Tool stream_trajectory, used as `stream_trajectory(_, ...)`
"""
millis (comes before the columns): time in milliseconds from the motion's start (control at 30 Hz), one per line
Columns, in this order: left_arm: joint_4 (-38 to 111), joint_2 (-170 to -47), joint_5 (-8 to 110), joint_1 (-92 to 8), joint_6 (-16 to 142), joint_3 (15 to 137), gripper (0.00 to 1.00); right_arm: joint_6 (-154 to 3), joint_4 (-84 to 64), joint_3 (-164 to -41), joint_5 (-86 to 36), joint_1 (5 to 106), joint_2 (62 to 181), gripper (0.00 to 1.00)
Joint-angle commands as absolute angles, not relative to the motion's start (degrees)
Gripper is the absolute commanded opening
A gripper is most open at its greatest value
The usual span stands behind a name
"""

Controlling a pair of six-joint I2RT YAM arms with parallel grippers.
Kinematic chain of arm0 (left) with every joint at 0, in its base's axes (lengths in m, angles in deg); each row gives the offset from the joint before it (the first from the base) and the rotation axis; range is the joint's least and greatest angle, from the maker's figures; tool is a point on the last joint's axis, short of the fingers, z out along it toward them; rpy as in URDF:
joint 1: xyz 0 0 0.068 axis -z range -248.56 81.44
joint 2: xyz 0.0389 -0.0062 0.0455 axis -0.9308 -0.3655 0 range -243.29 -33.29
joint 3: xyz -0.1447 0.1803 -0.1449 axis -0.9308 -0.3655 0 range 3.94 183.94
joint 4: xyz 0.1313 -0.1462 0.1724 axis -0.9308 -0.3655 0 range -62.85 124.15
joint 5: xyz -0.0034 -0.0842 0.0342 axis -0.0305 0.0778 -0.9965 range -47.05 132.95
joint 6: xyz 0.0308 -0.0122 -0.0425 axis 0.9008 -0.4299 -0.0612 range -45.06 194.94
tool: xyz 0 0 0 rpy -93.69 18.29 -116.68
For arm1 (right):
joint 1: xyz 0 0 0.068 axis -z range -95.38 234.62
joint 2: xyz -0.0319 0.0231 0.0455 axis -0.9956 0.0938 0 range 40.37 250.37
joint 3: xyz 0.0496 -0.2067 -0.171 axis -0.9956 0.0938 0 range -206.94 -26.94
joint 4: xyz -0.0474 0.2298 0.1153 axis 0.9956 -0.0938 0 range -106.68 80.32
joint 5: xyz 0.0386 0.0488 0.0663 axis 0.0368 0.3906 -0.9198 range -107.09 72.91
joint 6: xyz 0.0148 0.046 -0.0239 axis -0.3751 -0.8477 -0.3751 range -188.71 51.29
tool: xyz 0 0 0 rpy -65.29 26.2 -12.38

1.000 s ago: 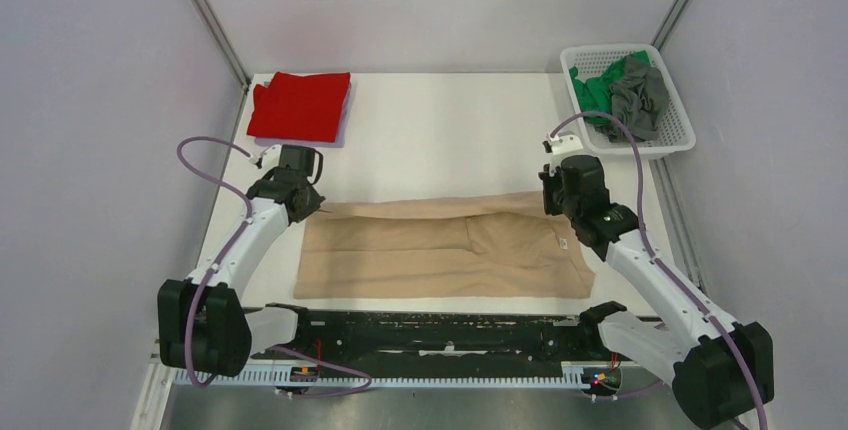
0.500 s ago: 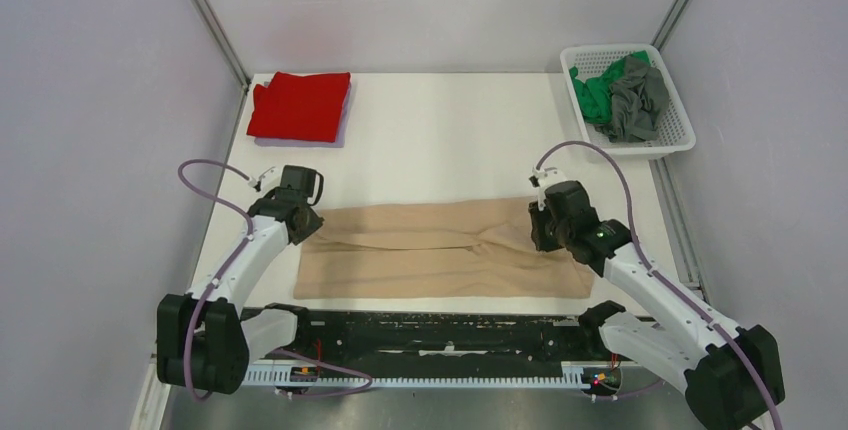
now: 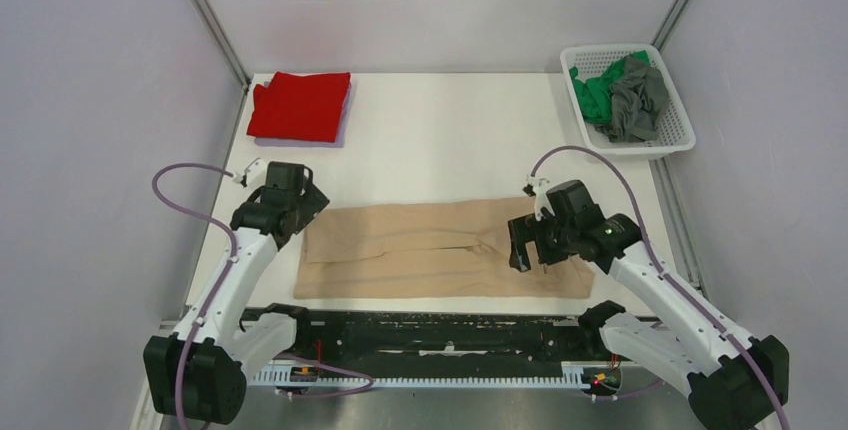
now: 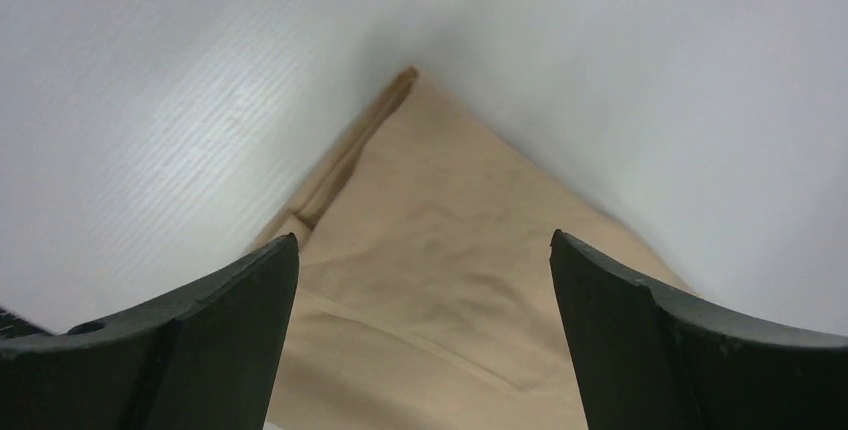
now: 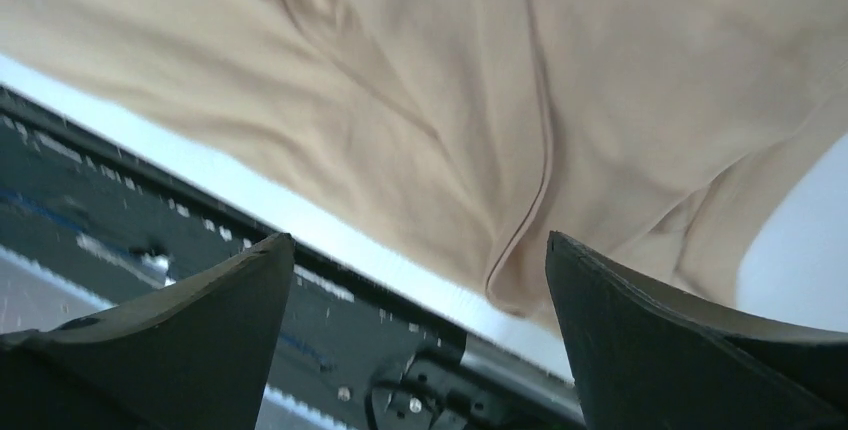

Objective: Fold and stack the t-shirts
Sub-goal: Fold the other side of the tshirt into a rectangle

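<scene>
A large beige t-shirt lies as a long folded strip across the near part of the white table. My left gripper hovers open over its left end. In the left wrist view the beige cloth lies below the open left gripper, with nothing between the jaws. My right gripper stands open above the shirt's right part. The right wrist view shows the shirt's hem beyond the empty, open right gripper. A folded red t-shirt rests at the far left.
A white mesh basket at the far right holds a green t-shirt and a grey one. A black rail runs along the table's near edge, just below the beige shirt. Grey walls close in both sides.
Both grippers carried the beige shirt's far edge nearer, then opened and let it go. The left one stayed near the shirt's left end. The right one swung inward over the cloth.
</scene>
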State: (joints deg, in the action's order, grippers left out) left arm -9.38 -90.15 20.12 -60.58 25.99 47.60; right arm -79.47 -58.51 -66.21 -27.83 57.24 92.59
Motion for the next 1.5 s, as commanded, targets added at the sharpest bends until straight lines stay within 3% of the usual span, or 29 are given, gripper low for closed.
stream_trajectory(0, -0.7, -89.76, 32.19, -60.65, 27.44, 47.52, 1.0, -81.54, -45.77, -67.61, -20.85, 57.17, 93.62, 0.98)
stream_trajectory(233, 11.1, -98.38, 47.59, -60.63, 29.55, 43.18, 1.0, -77.45, -35.03, -64.66, -25.42, 57.7, 107.33, 0.98)
stream_trajectory(467, 12.06, -102.73, 45.37, -60.65, 29.9, 41.11, 1.0, -74.66, -27.72, -61.23, -33.78, 57.66, 112.99, 0.98)
stream_trajectory(767, 7.61, -99.39, 38.19, -60.65, 30.47, 41.36, 1.0, -72.85, -35.99, -59.34, -44.03, 54.23, 106.61, 0.98)
stream_trajectory(1000, 4.72, -97.46, 35.15, -60.65, 30.28, 43.69, 1.0, -77.2, -39.94, -56.19, -50.82, 44.58, 101.63, 0.98)
stream_trajectory(1200, 3.65, -96.25, 37.59, -60.65, 31.14, 45.13, 1.0, -77.23, -46.23, -61.69, -40.61, 42.17, 96.79, 0.98)
stream_trajectory(1467, 5.75, -98.95, 52.1, -58.16, 35.48, 47.45, 1.0, -88.03, -47.48, -62.78, -25.36, 43.89, 89.38, 0.98)
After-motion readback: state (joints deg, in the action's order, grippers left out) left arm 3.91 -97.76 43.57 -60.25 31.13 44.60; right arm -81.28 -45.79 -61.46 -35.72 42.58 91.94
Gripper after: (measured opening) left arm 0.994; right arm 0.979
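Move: The folded tan t-shirt lies under both open grippers. Its middle is about 30 cm right of the left hand, 6 cm nearer the base and 9 cm below. Its far-left corner is some 5 cm ahead and 4 cm left of that hand, and the red stack 30 cm ahead and 4 cm left. From the right hand the shirt's middle is about 21 cm left, 2 cm ahead and 7 cm below; the shirt's right end is 14 cm right, level with the hand. With both grippers kept open, swing the left one about 8 cm right, slightly forward and down towards the folded flap, tilting its left side down; ease it back left a little, then lift and go right again. Reach the right one forward and down to the cloth, sweep it low back some 12 cm and leftwards, turning about 25 degrees counter-clockwise, then raise it and ease it forward. ##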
